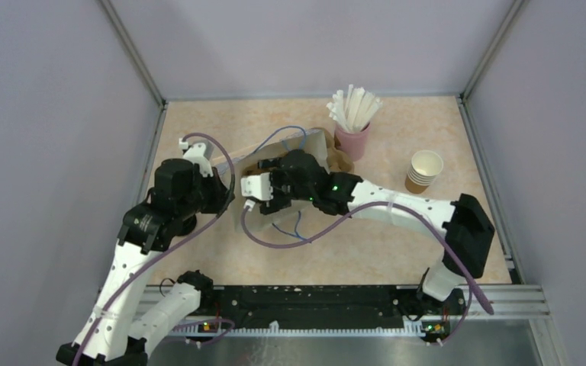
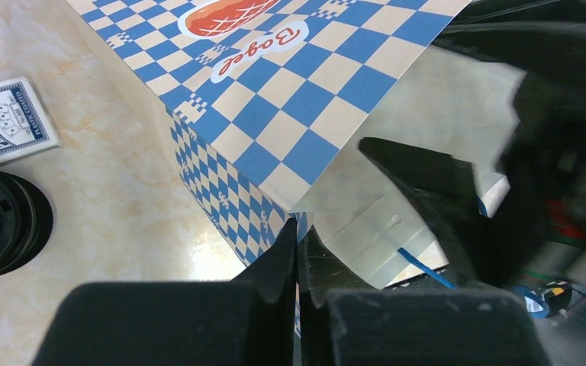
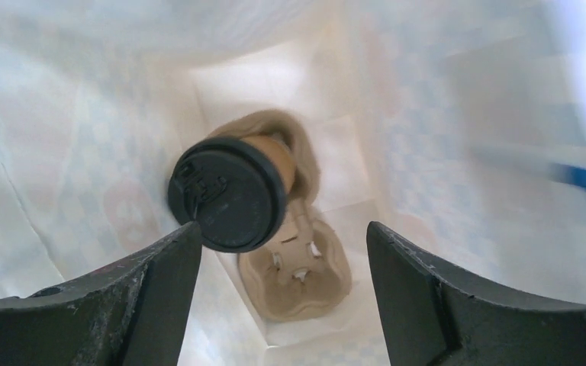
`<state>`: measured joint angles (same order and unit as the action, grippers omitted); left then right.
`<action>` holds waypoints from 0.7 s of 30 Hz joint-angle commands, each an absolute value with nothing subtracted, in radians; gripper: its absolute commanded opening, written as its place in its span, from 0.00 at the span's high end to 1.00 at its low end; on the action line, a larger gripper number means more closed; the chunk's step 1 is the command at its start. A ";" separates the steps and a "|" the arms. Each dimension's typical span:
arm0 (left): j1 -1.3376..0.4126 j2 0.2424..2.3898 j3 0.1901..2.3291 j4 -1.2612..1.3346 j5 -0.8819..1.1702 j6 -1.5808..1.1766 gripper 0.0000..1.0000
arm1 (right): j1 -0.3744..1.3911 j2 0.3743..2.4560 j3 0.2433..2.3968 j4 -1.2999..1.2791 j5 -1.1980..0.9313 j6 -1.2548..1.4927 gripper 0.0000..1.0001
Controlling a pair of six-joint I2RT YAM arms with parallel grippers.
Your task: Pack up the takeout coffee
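The takeout coffee (image 3: 227,194), a brown paper cup with a black lid, sits in a pulp cup carrier (image 3: 305,278) at the bottom of the paper bag (image 3: 84,152). My right gripper (image 3: 282,229) is inside the bag above the cup, open, with nothing between its fingers. The cup is apart from both fingers, closer to the left one. In the left wrist view the blue-and-white checked bag (image 2: 305,84) fills the top, and my left gripper (image 2: 301,229) is shut on its rim at a corner. From above, both grippers meet at the bag (image 1: 317,145).
A pink cup of white straws (image 1: 353,139) and a stack of lidless paper cups (image 1: 424,171) stand at the back right. A card box (image 2: 8,122) and a stack of black lids (image 2: 0,221) lie left of the bag.
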<state>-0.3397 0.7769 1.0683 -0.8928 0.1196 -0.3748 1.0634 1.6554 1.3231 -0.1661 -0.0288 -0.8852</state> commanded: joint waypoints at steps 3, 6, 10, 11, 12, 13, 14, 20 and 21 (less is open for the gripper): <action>-0.342 0.841 1.183 -0.914 0.150 -0.426 1.00 | 1.072 1.470 1.488 -0.247 -0.060 -0.641 0.24; -0.342 0.868 1.210 -0.933 0.158 -0.445 1.00 | 1.076 1.431 1.548 -0.279 -0.016 -0.506 0.24; -0.342 0.906 1.247 -0.948 0.177 -0.464 1.00 | 1.074 1.390 1.580 -0.301 0.106 -0.290 0.23; -0.342 0.917 1.257 -0.954 0.176 -0.468 1.00 | 1.073 1.383 1.574 -0.299 0.151 -0.251 0.23; -0.342 0.926 1.264 -0.962 0.173 -0.472 1.00 | 1.072 1.377 1.575 -0.308 0.185 -0.213 0.23; -0.341 0.937 1.270 -0.968 0.173 -0.474 1.00 | 1.070 1.374 1.579 -0.321 0.213 -0.178 0.23; -0.338 0.945 1.272 -0.975 0.168 -0.481 1.00 | 1.067 1.370 1.581 -0.329 0.237 -0.149 0.23; -0.307 0.974 1.271 -0.968 0.197 -0.502 1.00 | 0.977 1.386 1.589 -0.404 0.262 0.089 0.25; -0.299 0.979 1.270 -0.970 0.200 -0.511 1.00 | 0.970 1.404 1.606 -0.429 0.275 0.110 0.25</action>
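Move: The lidded coffee cup, standing in the tray at the bottom of the bag, is about 7 cm ahead of the open right hand, 4 cm to its left and 12 cm below. The tray's empty well is some 9 cm ahead, 5 cm right and 16 cm below. The bag's far blue handle arches about 11 cm ahead, 4 cm right and 8 cm above. From the left hand, the cup is roughly 12 cm ahead, 6 cm right and 16 cm down. The coffee cup is left in its tray well as the right hand, empty and with fingers still wide open, climbs about 20 cm out of the bag, shifting some 8 cm right mostly in the later part and sinking slightly at the end. Its left side rolls up about 40 degrees while it turns some 30 degrees clockwise, bringing the fingers nearly level. The left hand keeps pinching the bag's left rim, easing about 2 cm each forward, right and up. ##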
